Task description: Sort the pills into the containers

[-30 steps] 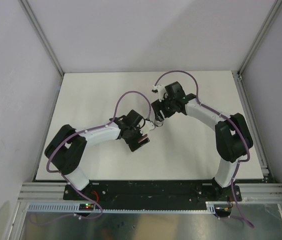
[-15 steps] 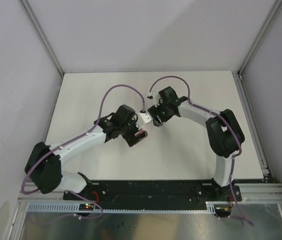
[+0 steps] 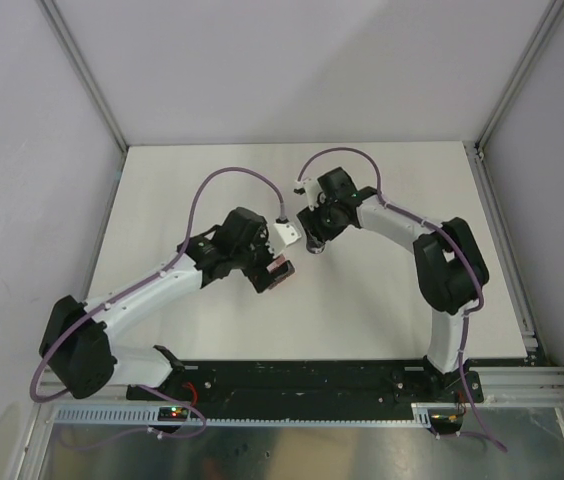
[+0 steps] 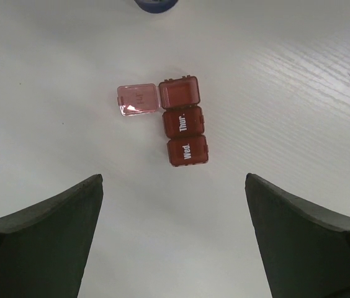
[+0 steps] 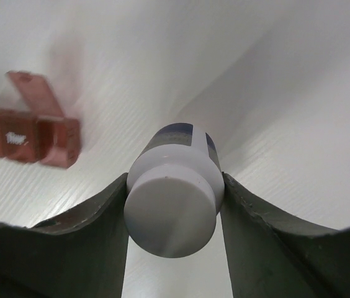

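Observation:
The containers point(image 4: 183, 127) are a dark red strip of three compartments lying on the white table, also visible in the right wrist view point(image 5: 29, 139). Two lids read "Thur." and "Wed."; the end compartment's lid point(image 4: 138, 100) is flipped open to the side. No pills show in any view. My left gripper point(image 4: 174, 180) hovers open above the table just short of the strip, nothing between its fingers. My right gripper point(image 5: 174, 186) is shut on a small white-capped bottle point(image 5: 174, 205), its fingers pressed against both sides below the cap.
The bottle point(image 3: 314, 243) stands just right of the pill strip point(image 3: 279, 271) at mid-table, between the two arms. White walls and aluminium frame rails border the table point(image 3: 182, 190) on the left, back and right.
The left arm has risen and its gripper has stayed open over the pill strip. The right gripper's fingers have come in onto the bottle.

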### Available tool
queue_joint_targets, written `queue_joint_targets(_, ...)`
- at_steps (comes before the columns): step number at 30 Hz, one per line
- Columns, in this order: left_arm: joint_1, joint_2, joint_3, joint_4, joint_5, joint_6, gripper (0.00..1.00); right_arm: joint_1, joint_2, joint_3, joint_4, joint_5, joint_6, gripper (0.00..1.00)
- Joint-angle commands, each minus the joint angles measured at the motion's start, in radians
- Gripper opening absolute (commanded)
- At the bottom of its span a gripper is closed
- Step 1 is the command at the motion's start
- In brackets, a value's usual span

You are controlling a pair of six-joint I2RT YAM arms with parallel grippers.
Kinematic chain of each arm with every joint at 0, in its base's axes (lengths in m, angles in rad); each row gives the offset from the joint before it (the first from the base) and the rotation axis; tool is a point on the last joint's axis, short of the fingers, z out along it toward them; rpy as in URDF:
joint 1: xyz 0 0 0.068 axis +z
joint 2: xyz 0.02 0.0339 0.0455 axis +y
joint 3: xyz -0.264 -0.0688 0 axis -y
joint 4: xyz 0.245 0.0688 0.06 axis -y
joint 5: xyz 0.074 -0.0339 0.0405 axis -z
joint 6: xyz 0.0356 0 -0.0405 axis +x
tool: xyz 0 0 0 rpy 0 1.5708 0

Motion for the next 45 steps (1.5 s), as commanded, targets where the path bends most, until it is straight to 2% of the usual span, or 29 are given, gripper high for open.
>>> queue_joint_targets(1, 0.020, -0.077, 0.056, 0.003, 0.069, -0.007, 1.00, -0.022, -0.127, 0.078, -0.094, -0.147, -0.024, 0.21)
queue_joint_targets(8, 0.036, -0.096, 0.230, 0.001, 0.162, -0.118, 0.98, -0.068, -0.271, 0.190, -0.243, -0.449, 0.005, 0.18)
queue_joint_targets(14, 0.042, -0.045, 0.402, 0.002, 0.199, -0.240, 0.98, -0.105, -0.325, 0.270, -0.264, -0.640, 0.106, 0.16)
queue_joint_targets(18, 0.041, -0.014, 0.473, 0.005, 0.196, -0.268, 0.98, -0.122, -0.342, 0.305, -0.249, -0.743, 0.161, 0.14)
queue_joint_targets(27, 0.001, 0.010, 0.484, 0.011, 0.176, -0.226, 0.98, -0.146, -0.364, 0.282, -0.144, -0.880, 0.307, 0.11)
queue_joint_targets(33, -0.023, 0.020, 0.478, 0.012, 0.154, -0.196, 0.98, -0.158, -0.374, 0.252, -0.097, -0.916, 0.359, 0.09)
queue_joint_targets(37, -0.033, 0.025, 0.474, 0.011, 0.142, -0.181, 0.90, -0.165, -0.381, 0.234, -0.082, -0.922, 0.375, 0.09)
queue_joint_targets(45, -0.044, 0.035, 0.464, 0.011, 0.123, -0.152, 0.65, -0.167, -0.393, 0.200, -0.048, -0.932, 0.398, 0.09)
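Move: The right hand already grips the white bottle, whose middle is about 2 cm below its fingers. The empty, open left gripper it will meet is some 12 cm back, 11 cm left and 6 cm up. From the left hand, the bottle is about 12 cm ahead, 11 cm right and 8 cm down; the red pill box is roughly 5 cm ahead, 4 cm right and 11 cm below, its open lid another 4 cm farther out, level with it sideways. Keeping its pinch on the cap end, the right hand lifts the bottle some 27 cm off the table while drawing back about 9 cm, and rolls some 45 degrees so the fingers point left and the bottle's bottom swings out towards the left hand. The left hand climbs nearly 20 cm away from the pill box, shifts about 8 cm right and tips its fingers up towards level, then holds almost still and begins to close around the bottle's blue bottom end, about a third shut with a firm touch not yet visible. ##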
